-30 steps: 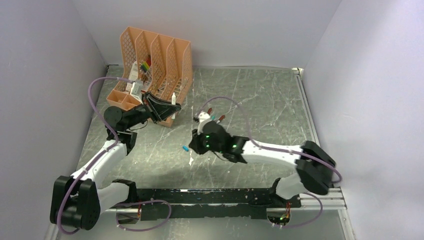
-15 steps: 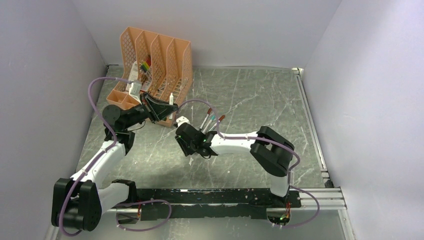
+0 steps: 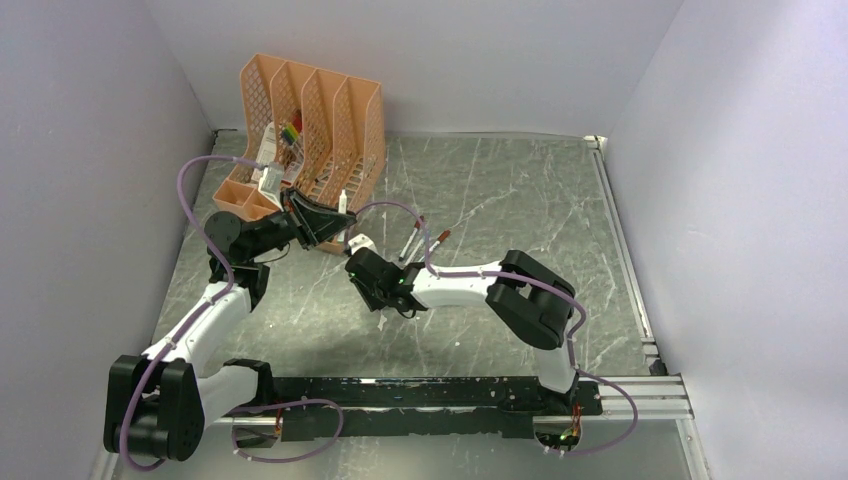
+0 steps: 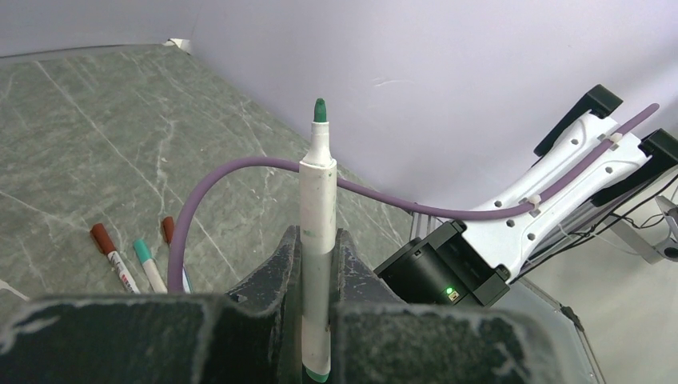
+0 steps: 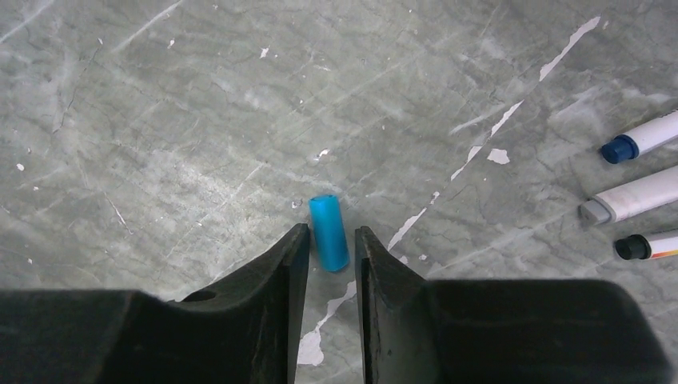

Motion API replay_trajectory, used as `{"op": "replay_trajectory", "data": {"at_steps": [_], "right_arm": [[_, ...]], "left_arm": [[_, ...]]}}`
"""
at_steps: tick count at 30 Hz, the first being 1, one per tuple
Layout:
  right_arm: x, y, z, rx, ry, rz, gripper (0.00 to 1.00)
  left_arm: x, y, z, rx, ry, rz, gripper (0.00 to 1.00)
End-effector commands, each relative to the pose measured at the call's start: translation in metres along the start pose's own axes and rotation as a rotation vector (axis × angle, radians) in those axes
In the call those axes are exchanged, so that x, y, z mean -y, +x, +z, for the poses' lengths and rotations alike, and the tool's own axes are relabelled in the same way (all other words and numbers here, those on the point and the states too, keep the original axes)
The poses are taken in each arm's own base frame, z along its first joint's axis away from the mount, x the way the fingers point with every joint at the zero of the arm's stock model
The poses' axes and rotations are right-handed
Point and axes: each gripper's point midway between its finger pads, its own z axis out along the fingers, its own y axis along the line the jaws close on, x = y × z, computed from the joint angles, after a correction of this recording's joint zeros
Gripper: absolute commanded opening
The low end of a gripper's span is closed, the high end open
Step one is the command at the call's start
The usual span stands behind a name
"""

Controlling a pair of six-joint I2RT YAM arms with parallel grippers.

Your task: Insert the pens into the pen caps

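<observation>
A white-grey pen (image 4: 318, 216) with a teal tip stands upright in my left gripper (image 4: 318, 260), which is shut on its barrel. In the top view that gripper (image 3: 325, 222) hovers just in front of the orange organizer. A teal-blue pen cap (image 5: 329, 232) lies flat on the table. My right gripper (image 5: 330, 232) is open and low over it, one fingertip on each side, with small gaps to the cap. From above, the right gripper (image 3: 368, 283) hides the cap. Other pens (image 3: 412, 243) lie beside it, their ends (image 5: 636, 198) at the right of the right wrist view.
An orange mesh file organizer (image 3: 325, 110) stands at the back left with bright markers (image 3: 290, 130) inside. A purple cable (image 4: 240, 170) arcs above the loose pens (image 4: 120, 264). A black rail (image 3: 420, 393) runs along the near edge. Walls close in on both sides.
My right arm brought its gripper almost straight down over the teal-blue cap, jaws now apart. The left arm and its pen stayed put.
</observation>
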Motion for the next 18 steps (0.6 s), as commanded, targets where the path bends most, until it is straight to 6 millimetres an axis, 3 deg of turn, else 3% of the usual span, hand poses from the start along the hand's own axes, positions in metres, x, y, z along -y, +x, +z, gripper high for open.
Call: {"op": "replay_trajectory", "data": {"at_steps": [1, 3, 8, 10, 14, 18], "right_arm": [[0.002, 0.009, 0.009, -0.022, 0.022, -0.02, 0.28], [0.002, 0.01, 0.01, -0.024, 0.02, -0.022, 0.26], [-0.001, 0.013, 0.01, -0.028, 0.0, -0.013, 0.0], [-0.002, 0.006, 0.001, 0.004, -0.021, 0.004, 0.0], [0.003, -0.021, -0.037, 0.127, -0.104, 0.113, 0.0], [0.027, -0.061, -0.098, 0.35, -0.149, 0.259, 0.0]], "left_arm": [[0.003, 0.001, -0.003, -0.004, 0.021, 0.017, 0.07], [0.003, 0.001, -0.003, -0.005, 0.022, 0.015, 0.07], [0.003, 0.002, -0.003, -0.004, 0.026, 0.01, 0.07], [0.003, 0.002, -0.003, -0.003, 0.03, 0.007, 0.07], [-0.004, 0.001, -0.002, 0.015, -0.005, -0.016, 0.07], [0.001, -0.001, -0.002, 0.088, -0.001, -0.029, 0.07]]}}
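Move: The blue pen cap lies on the table right between the right hand's open fingertips, practically at the hand point. From that hand the teal-capped pen lies about 13 cm ahead and 11 cm to the right, one brown-capped pen some 16 cm ahead and 10 cm right, the other roughly 13 cm ahead and 15 cm right. From the left hand, still holding the uncapped green-tipped pen, the blue cap is about 29 cm below, some 3 cm back and 2 cm to the right. The right fingers shut on the blue pen cap and pinch it between their tips while the hand stays almost still. Then, keeping that grip, the right hand takes the cap off quickly to the right and up, roughly 4 cm in all and slightly back towards its base, the wrist tilting only a few degrees. ##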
